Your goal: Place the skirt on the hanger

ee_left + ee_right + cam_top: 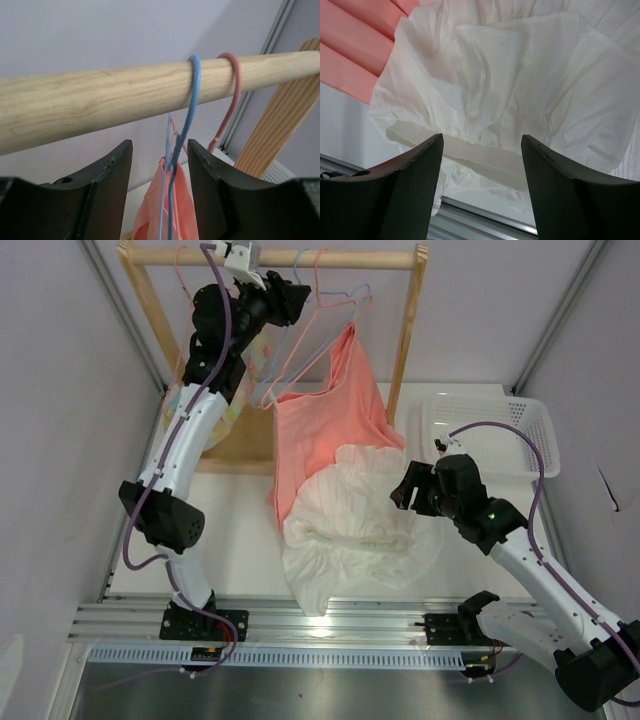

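The white skirt (355,525) lies crumpled on the table, overlapping the hem of the salmon garment (330,420). In the right wrist view its waistband (485,155) lies just below and between the fingertips. My right gripper (405,490) (481,137) is open and empty at the skirt's right edge. The light blue hanger (192,95) hangs by its hook on the wooden rod (100,100), and shows faintly in the top view (292,335). My left gripper (300,295) (160,147) is open, one jaw on each side of the hanger's neck, not touching it.
A pink hanger (232,90) hooks the rod right beside the blue one and carries the salmon garment. A floral yellow-green garment (235,390) hangs behind my left arm. A white basket (500,430) stands at the right. The rack's wooden uprights (408,330) flank the rod.
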Available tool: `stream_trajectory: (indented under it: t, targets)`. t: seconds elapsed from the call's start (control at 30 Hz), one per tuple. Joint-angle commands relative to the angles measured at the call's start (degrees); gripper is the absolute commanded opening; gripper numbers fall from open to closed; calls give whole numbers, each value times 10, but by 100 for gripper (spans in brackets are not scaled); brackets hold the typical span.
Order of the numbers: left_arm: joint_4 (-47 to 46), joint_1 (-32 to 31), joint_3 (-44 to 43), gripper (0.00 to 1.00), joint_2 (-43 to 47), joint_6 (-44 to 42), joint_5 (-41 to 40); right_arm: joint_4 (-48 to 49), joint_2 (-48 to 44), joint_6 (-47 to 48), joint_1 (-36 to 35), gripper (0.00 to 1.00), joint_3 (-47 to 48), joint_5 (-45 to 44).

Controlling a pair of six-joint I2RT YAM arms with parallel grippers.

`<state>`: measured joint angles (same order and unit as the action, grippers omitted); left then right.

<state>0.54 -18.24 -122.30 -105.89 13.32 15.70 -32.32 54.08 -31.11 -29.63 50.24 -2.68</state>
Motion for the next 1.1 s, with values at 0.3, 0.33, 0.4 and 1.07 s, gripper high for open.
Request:
stream_trajectory:
  t: [0.3,0.33,0.4,1.07]
  targets:
    - [-53,2,-30,36,-35,30,9,7,0,18,12,70,3,12]
    - [-52,2,-29,31,-33,28,1,8,-1,18,11,70,5,11]
    - [-54,2,-20,19,-26,21,-9,5,-1,18,12,70,6,11]
    - [76,25,29,0,124,-105,-74,11,8,23,12,69,6,21]
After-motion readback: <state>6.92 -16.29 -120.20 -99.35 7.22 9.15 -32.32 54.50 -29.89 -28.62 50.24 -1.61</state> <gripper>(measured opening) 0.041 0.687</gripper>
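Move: The blue hanger's neck, just under its hook, is about 3 cm ahead of the left hand, 1 cm to its right and 3 cm below. The wooden rail carrying it runs some 6 cm ahead and 3 cm above that hand; the pink hanger's hook sits on the rail roughly 6 cm ahead, 4 cm right and 3 cm up. From the right hand, the blue hanger's neck is around 28 cm ahead, 21 cm left and 30 cm up. The blue hanger's neck is taken between the left fingers: the open hand eases down and forward some 4 cm onto it, then shuts and pinches it below the hook. Holding on, the hand rises about 4.5 cm, and swings left some 6 cm and back towards the base, away from rail and pink hanger, turning roughly 10 degrees counter-clockwise. ##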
